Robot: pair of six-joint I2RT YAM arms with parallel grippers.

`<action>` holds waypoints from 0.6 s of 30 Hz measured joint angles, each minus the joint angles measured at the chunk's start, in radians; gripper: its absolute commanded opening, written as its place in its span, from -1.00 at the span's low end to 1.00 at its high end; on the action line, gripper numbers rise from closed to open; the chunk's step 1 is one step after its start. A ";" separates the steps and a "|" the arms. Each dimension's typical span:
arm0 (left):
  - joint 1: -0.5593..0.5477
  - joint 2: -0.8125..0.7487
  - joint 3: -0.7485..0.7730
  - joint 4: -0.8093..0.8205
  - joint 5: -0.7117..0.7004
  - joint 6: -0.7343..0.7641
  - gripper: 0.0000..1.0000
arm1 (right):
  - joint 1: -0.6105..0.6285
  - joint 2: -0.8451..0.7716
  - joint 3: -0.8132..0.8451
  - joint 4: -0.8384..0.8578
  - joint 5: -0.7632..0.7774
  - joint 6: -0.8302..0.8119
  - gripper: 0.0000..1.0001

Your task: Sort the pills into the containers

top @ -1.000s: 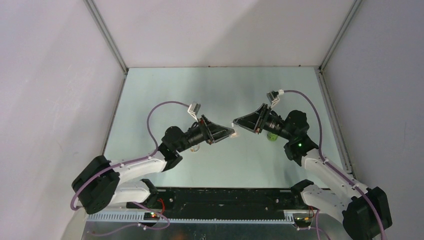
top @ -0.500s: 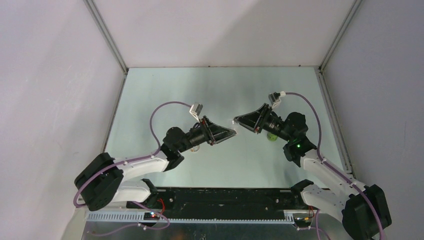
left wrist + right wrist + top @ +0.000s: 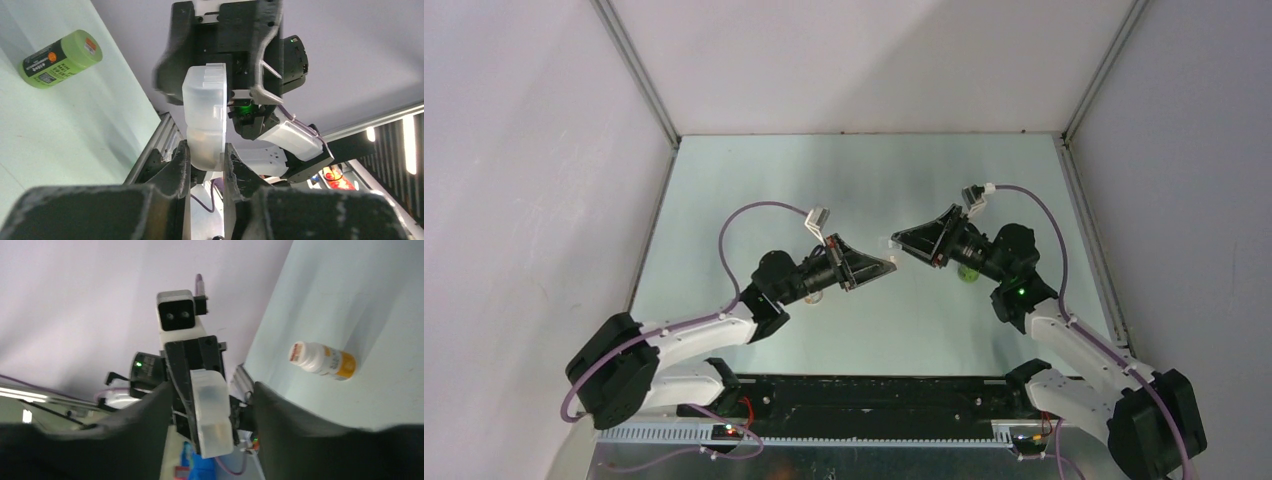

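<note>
The translucent whitish pill box (image 3: 890,245), the containers, hangs in the air between the two arms. My left gripper (image 3: 206,152) is shut on the box's (image 3: 205,115) near end, both fingers pressed to its sides. My right gripper (image 3: 212,387) is open around the other end of the box (image 3: 212,412), with a gap on each side. In the top view the left gripper (image 3: 886,263) and right gripper (image 3: 897,241) meet tip to tip. A faint tan tint shows in one compartment; loose pills are out of view.
A green bottle (image 3: 60,57) stands upright on the pale table, partly under the right arm (image 3: 969,273). A white bottle with an orange label (image 3: 322,360) stands under the left arm (image 3: 814,297). White walls enclose the table (image 3: 844,170).
My left gripper has closed onto the pill box. My right gripper has opened off it. Both arms have stayed nearly in place.
</note>
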 measured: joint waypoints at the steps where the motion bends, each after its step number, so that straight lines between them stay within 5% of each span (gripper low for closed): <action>1: 0.000 -0.008 0.004 -0.022 -0.003 0.013 -1.00 | 0.000 -0.005 0.000 -0.012 0.000 -0.010 0.74; 3: 0.000 -0.025 0.012 -0.065 -0.009 0.037 -1.00 | 0.000 -0.023 -0.002 -0.047 0.005 -0.034 0.88; 9: 0.000 -0.059 0.067 -0.232 -0.032 0.123 -1.00 | 0.039 -0.144 0.029 -0.283 0.133 -0.196 0.87; 18: 0.000 -0.064 0.171 -0.539 -0.055 0.295 -1.00 | 0.286 -0.108 0.265 -0.666 0.516 -0.426 0.79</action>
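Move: The left hand holds the clear pill container, whose middle lies about 3 cm ahead of and 1 cm to the right of the hand point, 1 cm above it. The white bottle stands some 16 cm left of the left hand, 2 cm ahead and 20 cm below. From the right hand the container is 2 cm back, 2 cm left and 1 cm below, and the green bottle is about 20 cm right, 1 cm ahead and 22 cm down. Spread the right fingers from half open to nearly full, leaving the container to the left hand, and tip them down about 25 degrees with a small clockwise swing while that hand eases back 1 cm. Keep the left pinch on the container and lower it about 3 cm, easing forward slightly and tipping the left fingers down some 20 degrees. ##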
